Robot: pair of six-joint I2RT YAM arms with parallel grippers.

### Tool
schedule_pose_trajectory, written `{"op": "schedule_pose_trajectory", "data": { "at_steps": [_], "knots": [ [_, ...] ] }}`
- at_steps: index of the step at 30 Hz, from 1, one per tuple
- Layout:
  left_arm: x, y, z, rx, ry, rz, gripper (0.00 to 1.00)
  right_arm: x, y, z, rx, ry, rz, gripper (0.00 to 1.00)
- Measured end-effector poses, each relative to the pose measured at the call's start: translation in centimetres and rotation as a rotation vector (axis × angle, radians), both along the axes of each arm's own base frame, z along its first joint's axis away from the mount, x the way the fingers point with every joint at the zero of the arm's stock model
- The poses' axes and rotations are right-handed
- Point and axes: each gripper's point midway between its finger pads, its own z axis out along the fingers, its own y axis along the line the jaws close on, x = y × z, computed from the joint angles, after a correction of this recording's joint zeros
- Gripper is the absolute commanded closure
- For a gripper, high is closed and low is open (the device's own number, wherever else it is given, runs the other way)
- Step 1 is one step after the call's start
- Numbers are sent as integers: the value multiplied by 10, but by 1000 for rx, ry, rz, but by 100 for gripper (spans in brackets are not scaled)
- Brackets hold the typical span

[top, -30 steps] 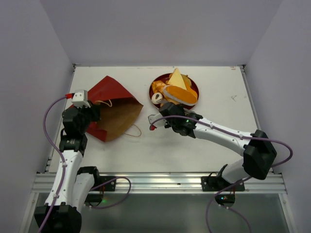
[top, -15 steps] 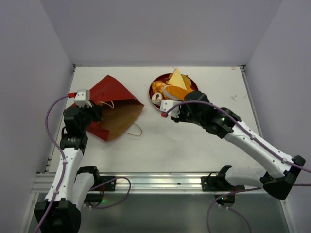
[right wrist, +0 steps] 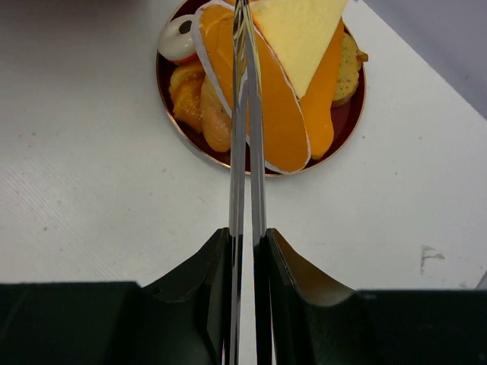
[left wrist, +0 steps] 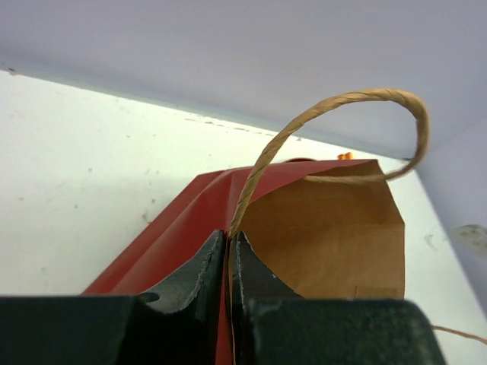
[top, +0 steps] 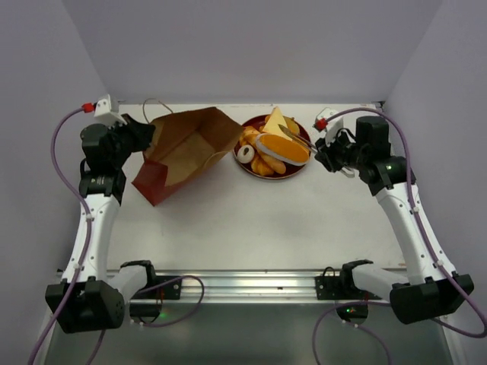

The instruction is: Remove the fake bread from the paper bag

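The dark red paper bag (top: 186,148) is held up at the back left, its mouth turned toward the plate. Only brown paper (left wrist: 327,236) shows inside. My left gripper (top: 143,137) (left wrist: 229,237) is shut on the bag's rim at the foot of a cord handle (left wrist: 335,103). The fake bread (top: 278,144) is piled on a round dark red plate (top: 298,169): a yellow wedge (right wrist: 300,30), a long orange bun (right wrist: 274,106), a white ring (right wrist: 179,38) and rolls. My right gripper (top: 329,152) (right wrist: 248,234) is shut on thin metal tongs (right wrist: 242,114), whose tips reach over the bread.
White walls close in on the left, back and right of the table (top: 251,220). A metal rail (top: 251,283) with the arm bases runs along the near edge. The bag's handle at my left gripper loops up at the back wall.
The left arm has lifted the bag and swung it back toward the plate. The right arm has pulled out from the table's middle to the plate's right, and the tongs have closed.
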Motion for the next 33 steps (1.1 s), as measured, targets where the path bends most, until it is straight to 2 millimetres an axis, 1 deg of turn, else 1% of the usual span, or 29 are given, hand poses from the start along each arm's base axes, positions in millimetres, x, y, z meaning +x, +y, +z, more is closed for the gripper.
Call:
{"op": "schedule_pose_trajectory", "data": {
  "at_steps": [2,3,5,7,10,12,15,17,18,19,22,24,28,30,33],
  "knots": [
    [10,2,9,-59,6,-2,88,2,-9,-5,47,22,-25,73],
    [16,3,11,-88,14,-5,88,3,-13,-8,69,31,-38,73],
    [29,7,11,-157,40,-8,88,4,-23,-13,107,49,-64,72],
    [45,17,7,-216,62,-1,89,5,-31,-17,135,58,-84,73],
    [65,31,-7,-276,101,22,89,3,-34,-21,164,69,-88,73],
    [78,39,-21,-301,132,41,88,1,-34,-21,182,71,-84,73],
    [90,45,-33,-322,155,54,87,1,-35,-18,204,64,-80,73],
    [97,49,-41,-327,167,58,84,2,-35,-16,210,56,-79,73],
    [100,52,-45,-330,174,63,82,3,-35,-15,214,55,-79,73],
    [101,54,-48,-331,180,68,75,3,-34,-14,218,53,-74,73],
    [106,64,-59,-329,202,94,67,3,-32,-14,225,52,-68,73],
    [107,71,-59,-323,200,112,62,3,-33,-14,226,53,-69,73],
    [111,84,-47,-272,164,139,39,3,-34,-14,230,55,-75,73],
    [113,88,-38,-242,143,147,32,3,-34,-14,232,56,-77,73],
    [116,93,-25,-198,110,154,28,3,-34,-14,234,58,-79,73]
  ]
}}
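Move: The paper bag, still pinched by the left fingers at the rim beside a handle, hangs tilted with its middle about 9 cm to the right, 3 cm ahead and 15 cm below that hand. The plate of bread is some 12 cm ahead, 34 cm right and 28 cm below, its white ring-shaped piece about 9 cm ahead, 27 cm right and 26 cm below. From the right hand the bag lies roughly 41 cm left, 8 cm ahead and 12 cm below. The empty bag is carried forward some 11 cm by the left hand, drifting left, rising slightly and then sinking about 5 cm from where it began as the wrist rolls left side down and tips down. The fingers then open wide and let go of the rim, the hand easing left and back up a little. The right hand, still holding the tongs, draws 3.5 cm right, away from the plate, then stays. ##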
